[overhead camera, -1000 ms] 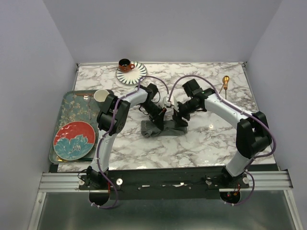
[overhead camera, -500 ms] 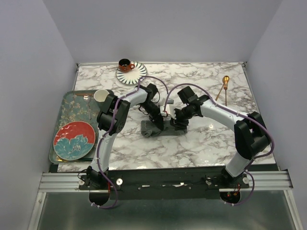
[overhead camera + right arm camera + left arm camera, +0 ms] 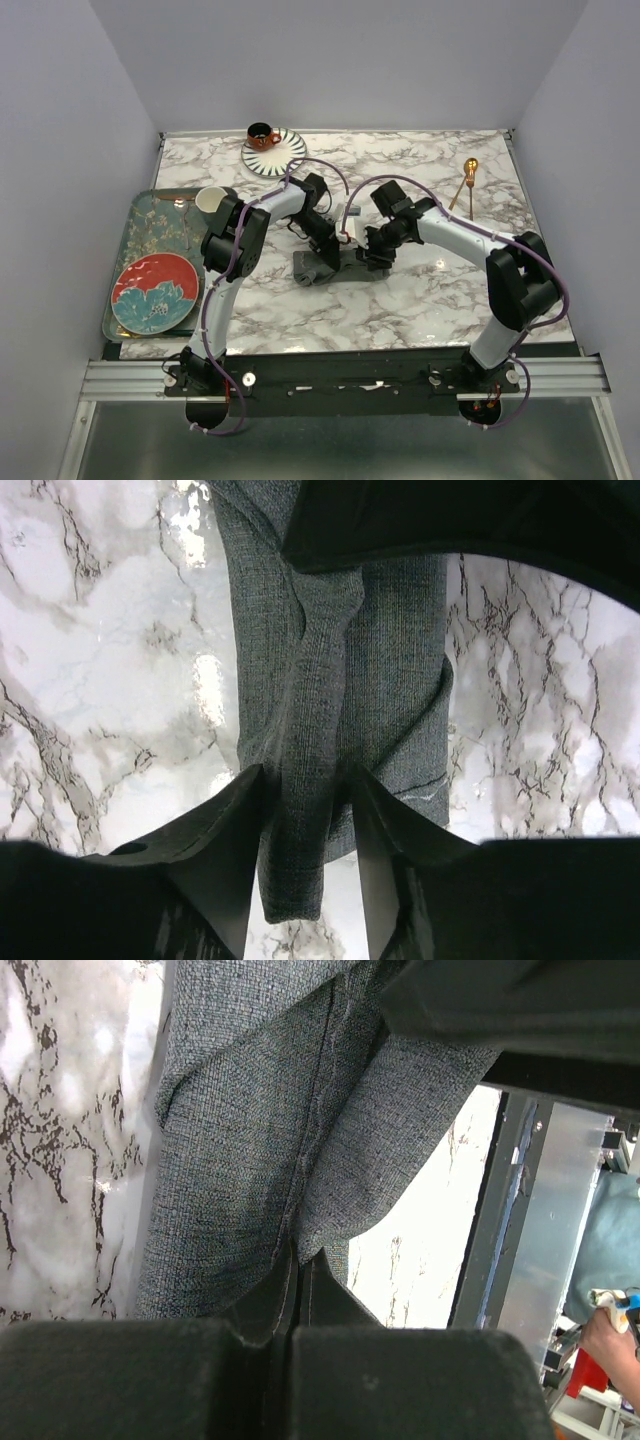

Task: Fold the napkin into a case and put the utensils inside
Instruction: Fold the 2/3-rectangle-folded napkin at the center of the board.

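Note:
The dark grey napkin lies folded into a narrow strip at mid-table, between my two grippers. My left gripper is down on its left part. In the left wrist view its jaws are shut, and a ridge of the cloth runs up into their tips. My right gripper stands at the strip's right end. In the right wrist view it straddles a raised fold of the napkin, one open finger on each side. The gold utensils lie crossed at the far right, away from both grippers.
An orange cup on a striped saucer sits at the back. A patterned tray on the left holds a red plate and a white cup. The table's front rail runs by the arm bases.
My right gripper has come down onto the napkin's right end and narrowed its jaws around a fold. The left gripper has stayed shut in place.

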Robot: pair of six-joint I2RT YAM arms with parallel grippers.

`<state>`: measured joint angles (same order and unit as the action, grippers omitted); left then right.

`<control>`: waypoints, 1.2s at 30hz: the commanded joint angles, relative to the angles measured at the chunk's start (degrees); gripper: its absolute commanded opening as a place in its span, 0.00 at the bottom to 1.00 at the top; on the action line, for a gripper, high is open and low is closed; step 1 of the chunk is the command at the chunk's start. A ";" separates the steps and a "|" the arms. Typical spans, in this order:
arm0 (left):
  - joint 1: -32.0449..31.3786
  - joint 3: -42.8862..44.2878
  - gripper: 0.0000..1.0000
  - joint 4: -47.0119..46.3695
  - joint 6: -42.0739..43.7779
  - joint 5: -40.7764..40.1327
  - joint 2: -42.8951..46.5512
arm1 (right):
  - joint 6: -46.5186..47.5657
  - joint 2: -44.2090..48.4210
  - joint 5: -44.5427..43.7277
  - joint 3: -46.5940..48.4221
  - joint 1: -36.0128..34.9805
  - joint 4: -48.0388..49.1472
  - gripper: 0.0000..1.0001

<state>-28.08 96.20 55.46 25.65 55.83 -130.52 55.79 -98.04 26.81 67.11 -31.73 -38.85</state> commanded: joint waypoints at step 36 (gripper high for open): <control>13.92 -8.91 0.73 -9.84 -0.79 3.77 17.57 | -4.46 -18.32 15.37 20.24 10.01 -21.87 0.01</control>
<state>-17.43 91.94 49.71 24.12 60.45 -118.85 52.40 -113.21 37.91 82.37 -22.94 -55.48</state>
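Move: The napkin's raised edge is already shut in the left fingers near its middle; its right end stands between the open right fingers, about 1 cm to that hand's right and 1 cm below, roughly 11 cm right of the left hand and level fore and aft with both. From the left hand, the striped plate lies some 26 cm ahead and 15 cm left, the white mug about 14 cm ahead and 27 cm left. The raised edge changes hands: the right gripper slips about 1 cm right along it and pinches its right end, then carries that end a centimetre or two forward and down while its fingertips tip some 20 degrees back towards the base. Only after that pinch does the left gripper open and pull clear of the cloth, up, forward and left by about 10 cm. ##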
